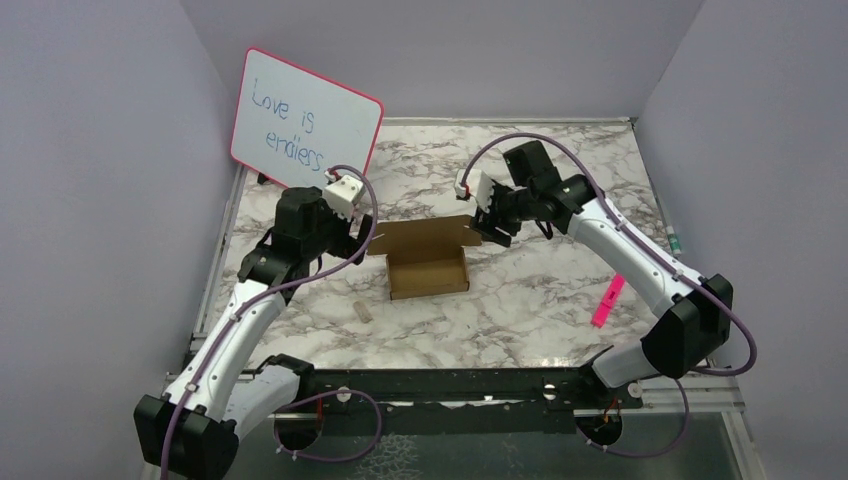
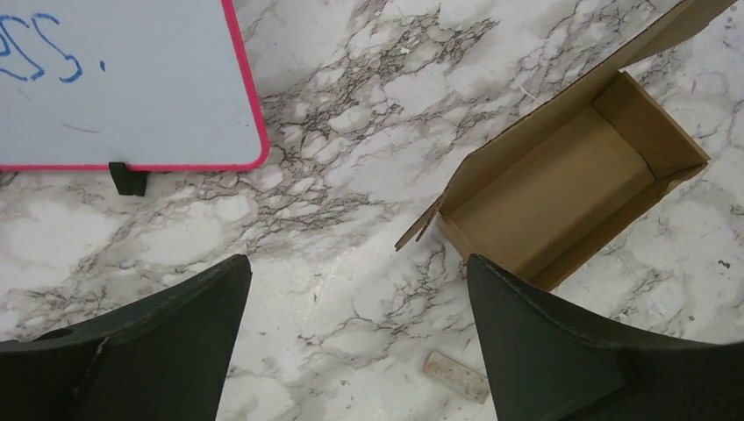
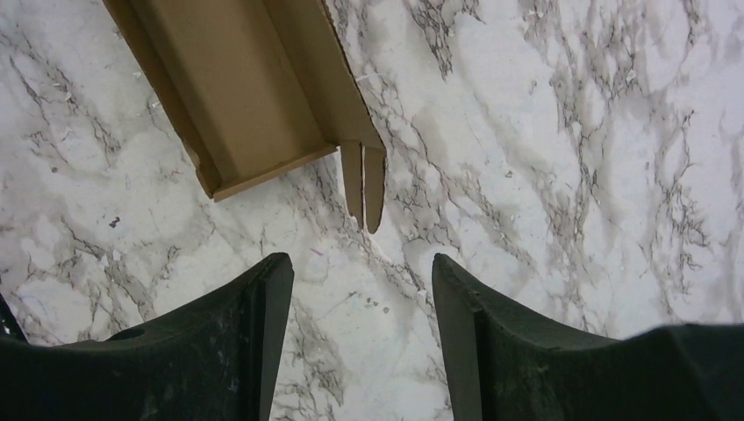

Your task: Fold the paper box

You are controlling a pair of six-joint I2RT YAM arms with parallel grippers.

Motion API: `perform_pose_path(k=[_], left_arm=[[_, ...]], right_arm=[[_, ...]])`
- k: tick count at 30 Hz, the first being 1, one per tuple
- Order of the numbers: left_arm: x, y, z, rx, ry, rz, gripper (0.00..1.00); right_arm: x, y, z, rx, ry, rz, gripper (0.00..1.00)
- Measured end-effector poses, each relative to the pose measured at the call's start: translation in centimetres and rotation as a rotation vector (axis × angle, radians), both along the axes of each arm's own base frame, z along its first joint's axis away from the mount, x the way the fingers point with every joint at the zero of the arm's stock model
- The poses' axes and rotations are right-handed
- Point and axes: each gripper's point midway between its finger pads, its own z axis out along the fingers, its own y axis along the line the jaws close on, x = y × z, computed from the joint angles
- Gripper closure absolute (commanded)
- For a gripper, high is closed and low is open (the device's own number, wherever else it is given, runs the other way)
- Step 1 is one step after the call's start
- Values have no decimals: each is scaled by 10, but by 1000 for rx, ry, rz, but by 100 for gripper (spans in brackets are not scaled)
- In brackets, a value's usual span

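The paper box (image 1: 428, 272) is brown cardboard, standing as an open tray in the middle of the marble table with its lid flap (image 1: 425, 235) lying back behind it. The left wrist view shows the box (image 2: 561, 197) at upper right, its inside bare. My left gripper (image 1: 352, 240) hangs just left of the box, open wide over bare marble (image 2: 355, 267). My right gripper (image 1: 490, 228) is at the lid flap's right end, open, with nothing between its fingers (image 3: 360, 263). A slotted corner tab (image 3: 364, 180) of the box lies just ahead of it.
A pink-framed whiteboard (image 1: 305, 118) with blue writing stands at the back left. A small pale eraser-like block (image 1: 365, 311) lies in front of the box. A pink marker (image 1: 607, 300) lies at the right. Purple walls enclose three sides.
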Motion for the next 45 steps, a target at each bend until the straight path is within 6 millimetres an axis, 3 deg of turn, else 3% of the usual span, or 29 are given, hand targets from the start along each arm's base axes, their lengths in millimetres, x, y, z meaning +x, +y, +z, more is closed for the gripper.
perform_pose_path(k=[6, 12, 17, 23, 34, 37, 45], left_arm=[[7, -10, -4, 58, 10, -107, 15], [14, -22, -24, 97, 66, -214, 23], [19, -29, -38, 119, 110, -275, 39], [26, -36, -41, 127, 121, -320, 55], [21, -43, -53, 118, 162, -382, 70], [20, -45, -54, 112, 165, -396, 72], [9, -48, -69, 101, 201, -443, 85]], right_arm=[[9, 15, -11, 34, 9, 27, 39], [16, 22, -40, 13, 71, 38, 43], [17, 23, -54, -4, 100, 42, 49], [17, 24, -64, -13, 125, 58, 58], [17, 25, -71, -8, 148, 68, 84], [17, 25, -71, -6, 149, 70, 98], [16, 25, -71, -4, 150, 70, 99]])
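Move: The lid's left flap stands about 5 cm to the left hand's right, 1 cm ahead and some 8 cm below. From that hand, the lid panel's middle is roughly 14 cm right, 1 cm ahead and 9 below. The tray's middle is 15 cm right and 5 back, and the small block is 12 cm straight back. The lid's right flap lies about 2 cm left of the right hand, 2 ahead and 8 below; the tray's middle is some 12 cm left of that hand and 7 back. The right hand sinks about 7 cm onto the lid's right flap, first easing a little left and forward, then holds its place while its half-open fingers shut and pinch the flap. The left hand goes down about 7 cm and right 5 to the left flap, first slightly forward and then slightly back, swinging some 25 degrees clockwise and tipping a little downward as its wide-open fingers close most of the way around the flap. ##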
